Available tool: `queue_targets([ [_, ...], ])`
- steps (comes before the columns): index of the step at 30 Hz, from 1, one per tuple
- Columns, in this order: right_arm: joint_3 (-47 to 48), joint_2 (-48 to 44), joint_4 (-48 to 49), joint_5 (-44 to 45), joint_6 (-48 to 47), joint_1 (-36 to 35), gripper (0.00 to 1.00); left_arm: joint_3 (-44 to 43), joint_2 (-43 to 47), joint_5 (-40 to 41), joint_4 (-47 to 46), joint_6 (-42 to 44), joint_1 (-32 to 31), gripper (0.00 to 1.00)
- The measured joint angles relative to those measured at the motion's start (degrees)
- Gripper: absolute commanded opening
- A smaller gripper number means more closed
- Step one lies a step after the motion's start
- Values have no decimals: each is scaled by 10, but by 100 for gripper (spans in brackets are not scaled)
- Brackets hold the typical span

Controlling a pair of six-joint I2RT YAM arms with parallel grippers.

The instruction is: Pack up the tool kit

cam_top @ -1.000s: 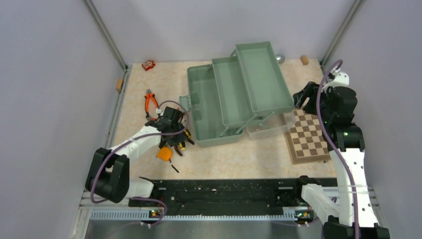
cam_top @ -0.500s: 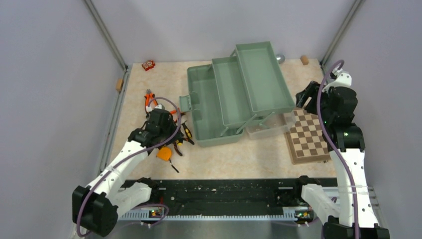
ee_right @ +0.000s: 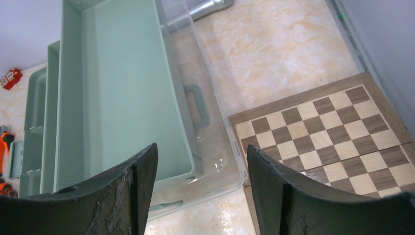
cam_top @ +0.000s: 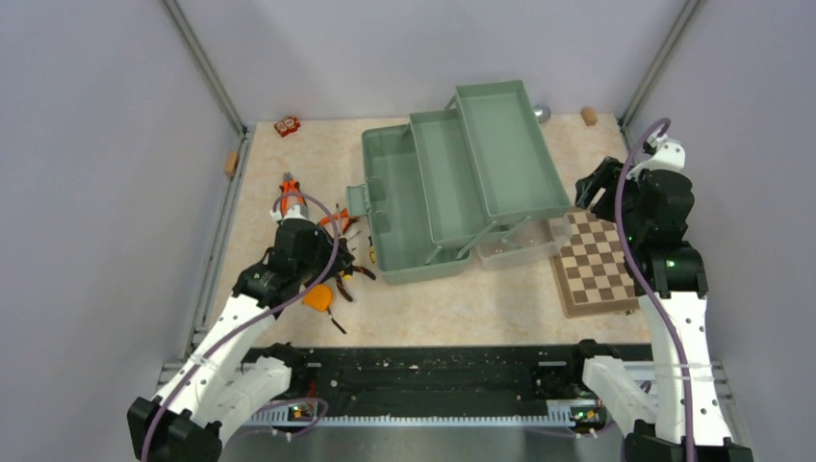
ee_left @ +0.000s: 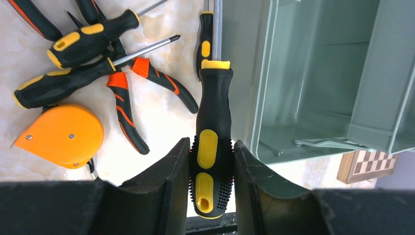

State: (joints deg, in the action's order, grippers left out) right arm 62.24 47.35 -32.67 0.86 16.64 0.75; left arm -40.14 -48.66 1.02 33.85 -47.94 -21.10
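Note:
The sage-green toolbox (cam_top: pixel 452 183) stands open mid-table, its trays fanned out and its translucent lid (cam_top: pixel 524 245) lying at its right. My left gripper (ee_left: pixel 211 147) is shut on the handle of a black-yellow screwdriver (ee_left: pixel 213 107), held just left of the toolbox wall (ee_left: pixel 318 73). Below it on the table lie three more screwdrivers (ee_left: pixel 83 41), orange-handled pliers (ee_left: pixel 129 107) and the orange tape measure (ee_left: pixel 61 134). My right gripper (ee_right: pixel 201 161) is open and holds nothing. It hovers by the toolbox's right side, over the lid (ee_right: pixel 215 147).
A brown-and-cream chessboard (cam_top: pixel 599 265) lies right of the lid, partly under it. A grey metal cylinder (ee_right: pixel 198 12) rests behind the toolbox. A small red object (cam_top: pixel 287 125), a cork (cam_top: pixel 588 116) and a wooden block (cam_top: pixel 231 162) sit by the walls. Another pair of orange pliers (cam_top: pixel 289 188) lies at the left.
My left arm has risen and turned its gripper, staying by the toolbox, still gripping the screwdriver. The right arm has shifted only slightly.

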Motion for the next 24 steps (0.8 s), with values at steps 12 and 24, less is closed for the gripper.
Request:
queue_targets([
  [12,1,0,1,-6,1,0,66,-8,75,37,-28,-5,0,0],
  [24,1,0,6,-71,31,0,65,-139,-83,-95,-202,-44,-32,0],
])
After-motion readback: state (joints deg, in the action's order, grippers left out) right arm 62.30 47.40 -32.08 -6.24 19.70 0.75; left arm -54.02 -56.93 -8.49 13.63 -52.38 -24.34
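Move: The left hand already grips a screwdriver. The middle of the toolbox's open bottom compartment lies about 16 cm ahead, 11 cm to its right and 9 cm below. About 12 cm below it, a loose screwdriver lies 7 cm ahead and 1 cm right, and the tape measure 4 cm back and 9 cm left. From the right hand, the compartment is roughly 11 cm ahead, 37 cm left and 26 cm below. Left hand lifts the gripped screwdriver about 14 cm, right and forward over the compartment; right hand drifts left. ##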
